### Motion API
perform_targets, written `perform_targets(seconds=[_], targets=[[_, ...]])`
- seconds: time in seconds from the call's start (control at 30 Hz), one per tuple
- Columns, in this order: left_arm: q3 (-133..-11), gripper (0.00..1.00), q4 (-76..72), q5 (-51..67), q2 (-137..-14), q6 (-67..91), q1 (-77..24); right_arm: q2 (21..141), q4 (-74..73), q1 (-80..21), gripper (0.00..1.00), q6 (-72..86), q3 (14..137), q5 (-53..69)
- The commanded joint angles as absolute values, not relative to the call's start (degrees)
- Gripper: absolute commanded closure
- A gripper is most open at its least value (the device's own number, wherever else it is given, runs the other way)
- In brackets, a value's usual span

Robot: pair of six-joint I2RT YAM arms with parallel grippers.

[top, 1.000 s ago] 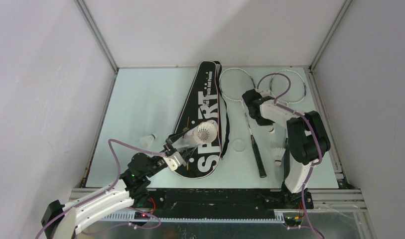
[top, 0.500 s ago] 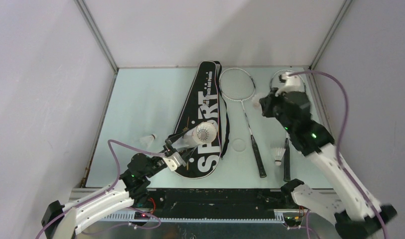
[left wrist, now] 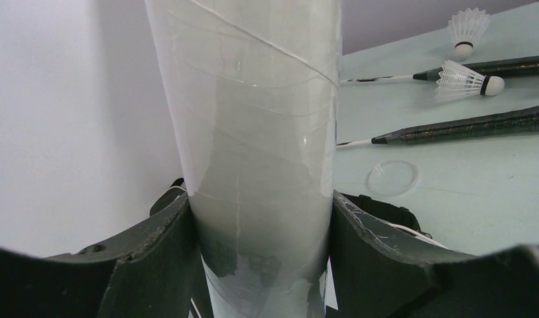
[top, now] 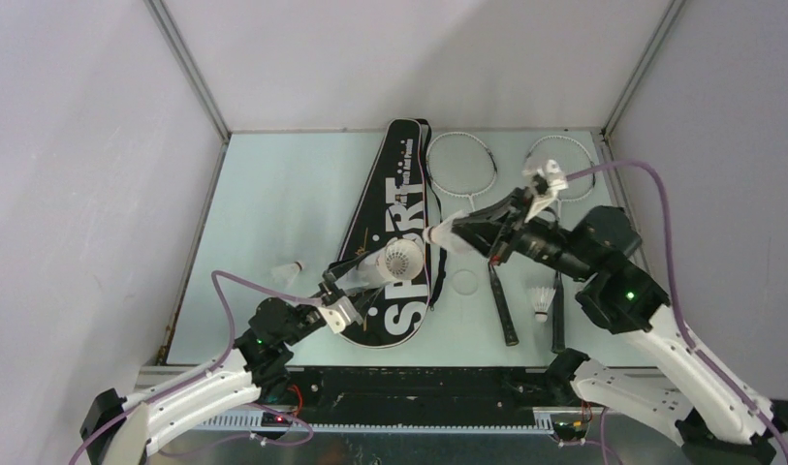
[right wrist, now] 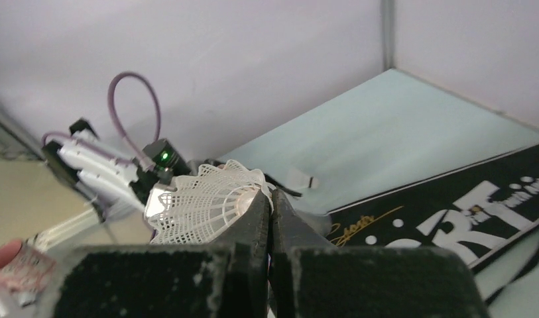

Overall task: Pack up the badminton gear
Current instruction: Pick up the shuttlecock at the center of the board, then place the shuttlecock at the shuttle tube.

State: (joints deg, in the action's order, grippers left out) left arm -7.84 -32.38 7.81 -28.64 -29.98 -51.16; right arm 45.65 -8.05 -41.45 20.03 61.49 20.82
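Observation:
My left gripper (top: 337, 306) (left wrist: 263, 255) is shut on the long white tube (top: 382, 269) (left wrist: 253, 132), which slants up over the black "SPORT" bag (top: 397, 199) (right wrist: 465, 212) with its open mouth facing right. A white shuttlecock (top: 438, 235) (right wrist: 207, 202) is pinched by its skirt in my shut right gripper (top: 456, 233) (right wrist: 270, 207), just right of and above the tube's mouth. Two silver rackets (top: 462, 165) (top: 562, 167) lie right of the bag, their handles (left wrist: 479, 122) towards me. One loose shuttlecock (top: 540, 300) (left wrist: 465, 78) lies between the handles, another (top: 291, 271) (right wrist: 299, 179) left of the bag.
A clear round lid (top: 464, 282) (left wrist: 392, 177) lies flat between the bag and the nearer racket handle. In the left wrist view another shuttlecock (left wrist: 467, 26) stands beyond the far handle. Grey walls close in the table on three sides.
My right arm has swung from the back right, above the rackets, leftward with a shuttlecock to the tube's mouth. The left arm and the tube have stayed still.

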Motion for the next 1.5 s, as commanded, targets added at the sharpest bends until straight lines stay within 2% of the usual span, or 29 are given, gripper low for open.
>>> perform_targets(seconds=[0.0, 0.9, 1.2, 1.3, 1.47], targets=[[-7.24, 0.48, -32.06, 7.93, -29.98, -29.31, -51.06, 48.78, -8.05, -48.33, 1.00, 15.09, 65.17, 18.39], [-7.65, 0.48, -31.58, 9.50, -30.45, -29.00, -51.00, 65.47, -22.40, -67.37, 1.00, 1.71, 74.01, -10.46], [-7.73, 0.48, -31.50, 9.41, -30.55, -28.94, -50.99, 64.90, -24.07, -69.34, 0.79, 0.53, 75.22, -13.78], [-7.71, 0.48, -31.38, 9.41, -30.38, -28.98, -51.04, 63.94, -23.29, -69.30, 0.68, 0.28, 75.21, -13.22], [-7.72, 0.48, -30.97, 9.32, -30.09, -28.94, -51.01, 62.87, -22.55, -69.33, 0.60, 0.14, 75.17, -12.06]])
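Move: The right hand holds a shuttlecock, cork leading; the tube's open mouth lies some 9 cm to its left, about 2 cm back and 6 cm lower. On the table, nearly 40 cm below, the clear lid lies about 9 cm ahead and 7 cm right, the racket handle 4 cm ahead and 16 cm right. The left hand grips the tube, whose mouth is roughly 7 cm right, 1 cm back and 14 cm above it. Right hand carries the shuttlecock 8 cm left, 4 cm down, tipping fingers down into the tube mouth, then opens. ##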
